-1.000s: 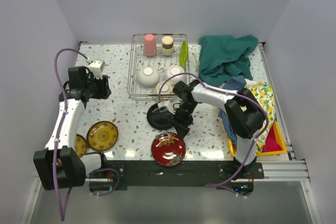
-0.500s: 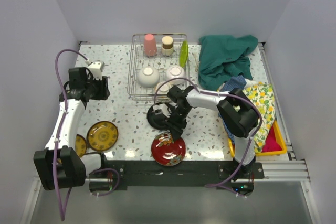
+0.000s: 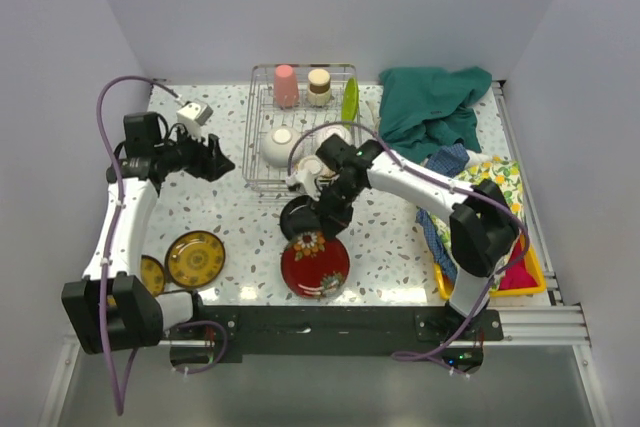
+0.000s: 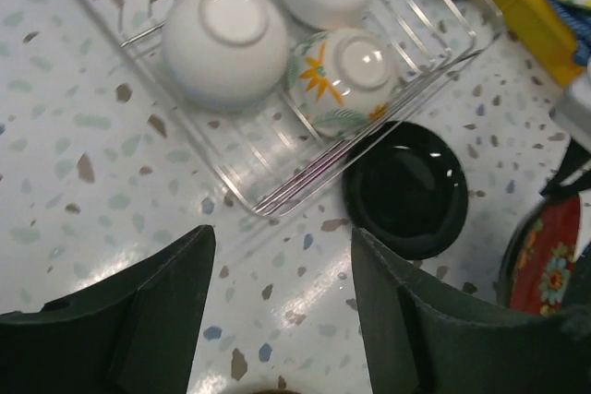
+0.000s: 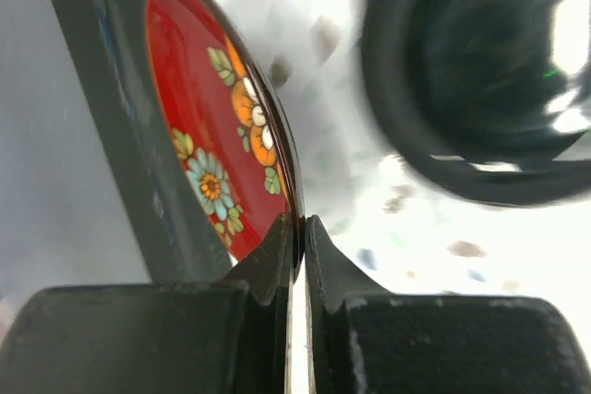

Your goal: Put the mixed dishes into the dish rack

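Note:
The wire dish rack [image 3: 249,137] at the back holds a pink cup [image 3: 285,85], a cream-and-brown cup [image 3: 319,87], an upright lime-green plate [image 3: 350,102], two white bowls [image 3: 280,145] and a floral bowl [image 4: 346,76]. My right gripper [image 3: 325,234] is shut on the rim of the red floral plate [image 5: 217,149], which is tilted up on edge beside the black plate [image 3: 298,217]. My left gripper [image 4: 282,283] hangs open over bare table just left of the rack's near corner. Two brown-gold plates [image 3: 195,259] lie at the front left.
A green cloth [image 3: 430,112] is heaped at the back right. In front of it lie a blue cloth [image 3: 445,162] and a yellow-patterned cloth [image 3: 500,187] over a yellow tray [image 3: 530,272]. White walls enclose the table on three sides.
My right gripper closed on the red floral plate's rim and tipped it up. My left arm swung right toward the rack and its jaws opened wider.

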`<state>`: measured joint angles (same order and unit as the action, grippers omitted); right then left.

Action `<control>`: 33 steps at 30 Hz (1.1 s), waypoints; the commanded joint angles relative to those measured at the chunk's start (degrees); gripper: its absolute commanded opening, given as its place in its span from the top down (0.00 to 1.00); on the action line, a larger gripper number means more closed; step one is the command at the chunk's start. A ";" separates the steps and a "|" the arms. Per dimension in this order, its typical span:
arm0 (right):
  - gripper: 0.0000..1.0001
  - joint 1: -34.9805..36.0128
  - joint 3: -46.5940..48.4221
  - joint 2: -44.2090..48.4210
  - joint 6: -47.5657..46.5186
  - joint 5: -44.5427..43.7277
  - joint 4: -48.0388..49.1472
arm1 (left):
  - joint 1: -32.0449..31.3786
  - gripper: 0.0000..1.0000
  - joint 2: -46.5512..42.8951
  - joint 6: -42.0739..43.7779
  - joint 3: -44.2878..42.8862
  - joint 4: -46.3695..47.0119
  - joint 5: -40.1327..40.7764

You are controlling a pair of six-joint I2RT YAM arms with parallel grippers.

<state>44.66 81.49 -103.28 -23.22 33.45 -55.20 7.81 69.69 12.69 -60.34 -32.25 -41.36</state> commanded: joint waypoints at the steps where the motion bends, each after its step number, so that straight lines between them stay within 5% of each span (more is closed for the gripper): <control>1: 1.00 -5.89 13.15 4.94 7.36 -2.94 0.34 | -0.17 0.35 6.92 3.40 -5.92 -0.52 -21.02; 6: 1.00 -8.98 22.63 2.83 14.08 -8.22 4.22 | -2.79 0.35 13.97 2.08 -12.25 -1.06 -27.97; 16: 1.00 -9.33 32.85 -2.88 17.25 -11.04 7.21 | -10.97 0.38 21.89 1.29 -18.15 1.22 -26.84; 20: 1.00 -10.03 34.43 -4.46 19.09 -10.43 8.70 | -11.77 0.58 24.26 -0.91 -18.68 2.89 -28.59; 24: 1.00 -10.47 34.70 -5.26 19.79 -8.93 8.97 | -11.77 0.92 26.72 1.01 -19.38 1.76 -32.19; 26: 1.00 -11.18 33.91 -5.43 19.97 -5.87 9.14 | -11.77 1.00 27.16 2.86 -20.25 0.96 -34.30; 28: 0.76 -11.79 33.56 -6.57 20.85 -2.45 8.27 | -11.77 1.00 27.43 3.75 -20.70 1.75 -35.36; 33: 0.61 -12.06 31.71 -8.42 24.52 2.22 8.62 | -11.77 1.00 28.39 -1.07 -20.70 8.85 -36.95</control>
<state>32.91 112.42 -110.69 -2.57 29.50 -48.97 -3.79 97.86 14.98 -78.13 -29.69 -71.44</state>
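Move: The red plate is already pinched by its rim in the right fingers, its middle some 6 cm back, 2 cm left and 3 cm below that hand. The rack's front rail is about 10 cm ahead and 6 cm left of the right hand, the black plate 2 cm ahead and 5 cm left. From the left hand, the red plate is some 20 cm back, 18 cm right and 13 cm lower; the white bowl is 4 cm ahead, 10 cm right. Swing the right gripper, still gripping the red plate, about 17 cm forward and 13 cm up past the black plate to above the rack's front, turning clockwise. Meanwhile bring the open left gripper some 12 cm right and a little forward over the white bowl, turning clockwise some 30 degrees, and pinch the plate's rim; then open the right fingers from it. ##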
